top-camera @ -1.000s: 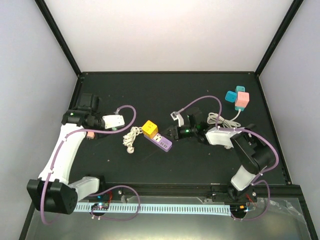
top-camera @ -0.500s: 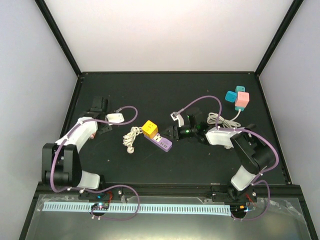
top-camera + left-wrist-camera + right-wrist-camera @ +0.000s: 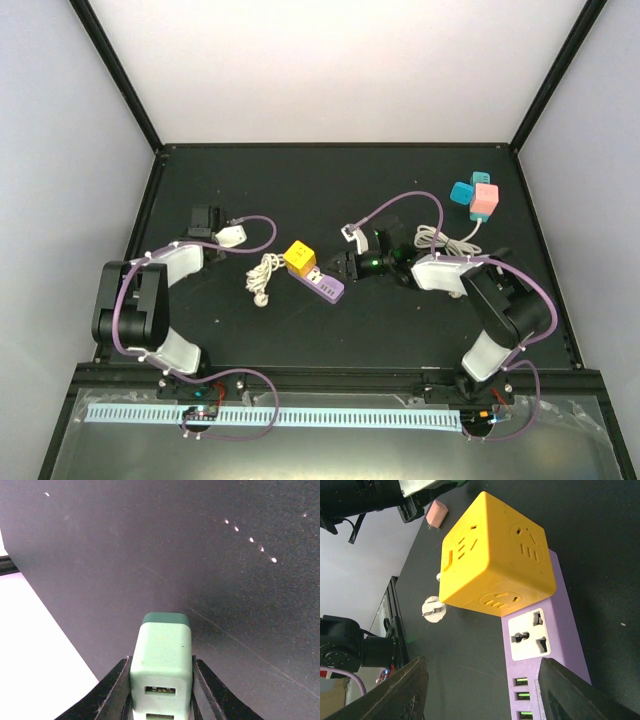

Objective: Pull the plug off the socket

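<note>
A purple power strip (image 3: 328,287) lies mid-table with a yellow cube socket adapter (image 3: 298,257) plugged into its far end. In the right wrist view the strip (image 3: 555,645) and the cube (image 3: 492,555) lie straight ahead. My right gripper (image 3: 346,266) is open, its jaws spread wide around the strip's near end (image 3: 482,680), not touching it. My left gripper (image 3: 205,218) is at the back left, away from the strip, and is shut on a mint-green USB charger plug (image 3: 161,660) held above the black table.
A white cable with a round plug (image 3: 263,275) lies left of the strip. Teal and pink cube adapters (image 3: 476,196) with a coiled white cable (image 3: 440,240) sit at the back right. A small pink plug (image 3: 438,514) lies beyond the yellow cube.
My left arm has folded back and swung slightly to the right, its gripper ending at the back left. The right arm, strip and yellow cube have not moved.
</note>
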`<state>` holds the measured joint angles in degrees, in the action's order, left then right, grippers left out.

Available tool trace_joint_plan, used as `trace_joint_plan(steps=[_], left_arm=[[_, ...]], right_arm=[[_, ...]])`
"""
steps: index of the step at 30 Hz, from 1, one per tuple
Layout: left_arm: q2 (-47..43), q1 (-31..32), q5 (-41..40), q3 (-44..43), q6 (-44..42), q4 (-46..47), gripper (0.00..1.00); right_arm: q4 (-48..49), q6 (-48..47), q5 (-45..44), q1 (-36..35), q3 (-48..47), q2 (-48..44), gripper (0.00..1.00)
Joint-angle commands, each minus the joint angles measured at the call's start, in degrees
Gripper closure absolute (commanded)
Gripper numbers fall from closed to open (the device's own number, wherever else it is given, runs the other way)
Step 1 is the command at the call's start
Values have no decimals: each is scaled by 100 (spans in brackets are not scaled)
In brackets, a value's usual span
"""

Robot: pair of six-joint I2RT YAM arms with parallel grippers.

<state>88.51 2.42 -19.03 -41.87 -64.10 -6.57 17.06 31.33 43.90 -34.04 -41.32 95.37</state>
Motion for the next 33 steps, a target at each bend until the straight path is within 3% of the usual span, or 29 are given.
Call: trace_joint_plan(steps=[1, 7, 14, 18, 22, 26, 29, 33], left_arm=[[-4, -89, 15, 306, 75, 240, 73], [-644, -103, 518, 330, 312, -603, 45], [-1770, -104, 1246, 111, 378, -1756, 28], [-2276, -101, 1876, -457, 689, -2684, 2], [-2664, -110, 3177, -1453, 1182, -3847, 1], [-3047, -101, 4038, -1765, 2468, -3488, 1], [-3091, -92, 4720, -2043, 2723, -3750, 1], [-2766, -36, 4923, -2317, 3344, -3748, 1]], right_arm=[[17, -89, -42, -15, 19, -59, 36], [67, -98, 6, -12, 23, -18, 32], [241, -212, 16, -15, 110, -211, 27], [201, -478, -113, -17, 132, -467, 23], [102, -858, -409, -15, 202, -788, 17], [173, -1161, -684, -15, 397, -1089, 11], [107, -1469, -922, -24, 492, -1276, 9], [-247, -1984, -1420, -24, 417, -1422, 8]])
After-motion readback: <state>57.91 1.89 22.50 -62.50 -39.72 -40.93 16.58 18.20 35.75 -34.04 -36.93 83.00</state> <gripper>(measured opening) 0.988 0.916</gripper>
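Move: The green plug is already in the left fingers, low over its resting spot on the bare table, which is about 3 cm straight below the left hand. The pink plug lies about 5 cm back and 4 cm left of that hand. The white cable is some 16 cm right and 6 cm back. From the right hand, the yellow cube is about 11 cm left and 4 cm ahead, slightly below; the purple strip is 6 cm left, 1 cm back, lower; the green plug is 35 cm left, 9 cm ahead. Open the left gripper wide and let go of the green plug on the table beside the pink one, easing back a few cm; then lift clear about 23 cm, swinging some 12 cm to the right and rolling the hand's left side down steeply. Raise the right hand about 4 cm and slightly right, off the purple strip, rolling some 20 degrees while its fingers spread wider. ##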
